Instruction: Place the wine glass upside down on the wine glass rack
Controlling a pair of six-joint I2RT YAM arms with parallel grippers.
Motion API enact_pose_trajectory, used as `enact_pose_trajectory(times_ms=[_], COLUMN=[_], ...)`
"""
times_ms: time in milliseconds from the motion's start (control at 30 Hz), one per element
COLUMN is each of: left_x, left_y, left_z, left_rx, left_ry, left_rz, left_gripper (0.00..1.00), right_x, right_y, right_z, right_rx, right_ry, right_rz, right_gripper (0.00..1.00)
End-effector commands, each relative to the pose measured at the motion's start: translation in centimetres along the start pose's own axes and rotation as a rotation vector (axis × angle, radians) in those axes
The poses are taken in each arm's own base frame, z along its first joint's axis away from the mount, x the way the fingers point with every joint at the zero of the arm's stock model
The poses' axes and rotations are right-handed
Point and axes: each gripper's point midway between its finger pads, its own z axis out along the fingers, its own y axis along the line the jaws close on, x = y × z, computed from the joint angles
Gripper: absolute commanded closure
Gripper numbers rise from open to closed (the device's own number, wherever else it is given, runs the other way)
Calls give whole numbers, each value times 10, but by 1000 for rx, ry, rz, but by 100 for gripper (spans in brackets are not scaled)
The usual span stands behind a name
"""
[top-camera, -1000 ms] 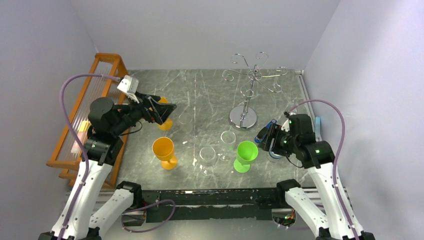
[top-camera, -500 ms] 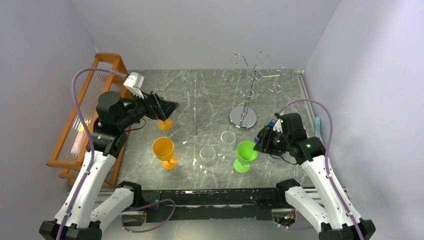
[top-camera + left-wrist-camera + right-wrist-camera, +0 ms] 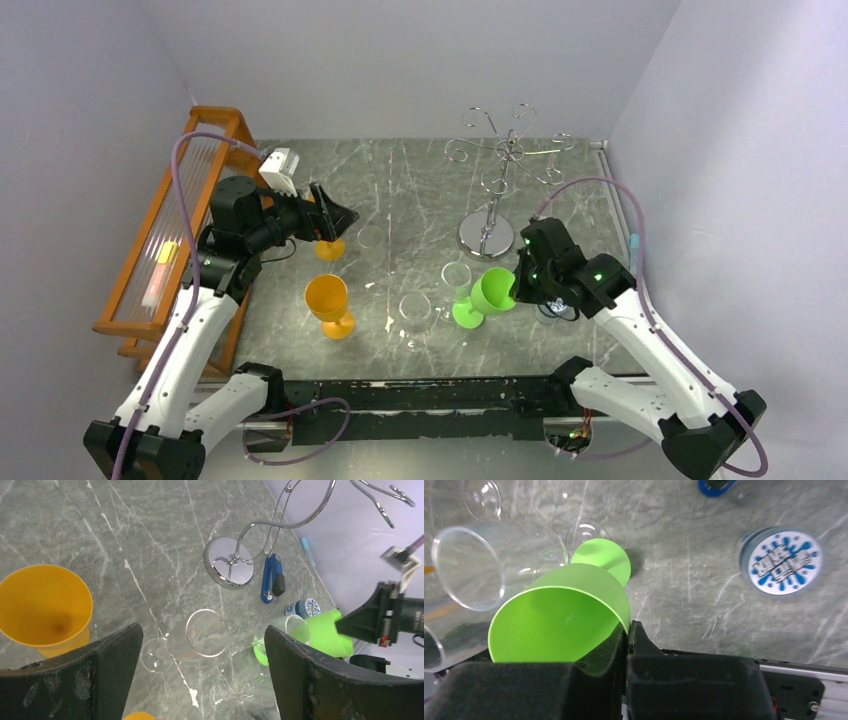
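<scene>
My right gripper is shut on the rim of the green wine glass. One finger is inside the bowl and one outside. The glass leans over to the right, with its foot low by the table. The chrome wine glass rack stands behind it at the back right on a round mirrored base. My left gripper hangs open above the left-middle of the table, with nothing between its fingers.
Clear glasses crowd the green one's left side. An orange goblet stands at front left, another under my left gripper. An orange wooden rack lines the left edge. A blue clip and a blue-white lid lie right.
The right gripper has closed on the green glass's rim and tipped it over to the right. The left arm has moved slightly lower, still open.
</scene>
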Motion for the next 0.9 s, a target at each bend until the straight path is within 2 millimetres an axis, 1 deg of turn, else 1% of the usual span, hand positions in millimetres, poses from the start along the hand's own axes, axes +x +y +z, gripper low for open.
enact_pose_trajectory(times_ms=[0, 133, 233, 300, 500, 567, 600, 633, 700, 733, 767, 833, 867], left_x=[-8, -13, -18, -21, -24, -24, -25, -25, -26, -26, -27, -28, -30], left_y=[0, -1, -1, -3, -12, -16, -19, -21, -27, -31, -34, -38, -36], left_z=[-5, -7, -10, -12, -18, -19, -20, -20, -21, -21, -22, -22, -21], left_rx=[-26, -38, -55, -53, -31, -13, -4, 6, 33, 49, 64, 78, 61], left_ry=[-5, -10, -19, -26, -30, -33, -37, -38, -36, -35, -33, -40, -47], left_rz=[-6, -23, -28, -25, -46, -63, -71, -82, -100, -109, -120, -156, -203], left_gripper=[4, 3, 3, 5, 5, 4, 4, 3, 3, 3, 3, 4, 3], right_x=[-27, -52, -65, -74, -97, -106, -110, -114, -119, -126, -129, -131, -132], right_y=[-17, -25, -39, -42, -25, -13, -2, 11, 41, 58, 70, 94, 104], right_z=[-31, -63, -79, -85, -101, -108, -113, -117, -128, -135, -140, -142, -142], right_rx=[113, 177, 268, 293, 214, 146, 80, 5, -181, -276, -347, -477, -532], right_ry=[-95, -177, -227, -260, -349, -391, -416, -444, -499, -545, -568, -585, -584], right_rz=[-31, -56, -50, -44, -40, -47, -54, -68, -85, -79, -71, -65, -69], right_gripper=[100, 100, 100, 100, 100, 100, 100, 100, 100, 100, 100, 100, 100])
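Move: The right hand already grips the green wine glass by its rim. The wine glass rack stands about 21 cm ahead and 2 cm left, its middle near hand height, its rings some 15 cm higher. A clear glass is about 11 cm left and 2 cm ahead; the lidded tub 9 cm right, 3 cm ahead; the blue tool 8 cm right, 15 cm ahead. From the left hand, the rack is roughly 27 cm right, 10 cm ahead, its middle 15 cm lower. Keeping its pinch on the green glass's rim, the right hand raises it about 17 cm, easing a little forward towards the rack; on the way it swings some 5 cm right, then back left. Late in the lift the wrist tips the fingers up, some 30 degrees in all. The empty left hand stays open and rises about 3 cm. ##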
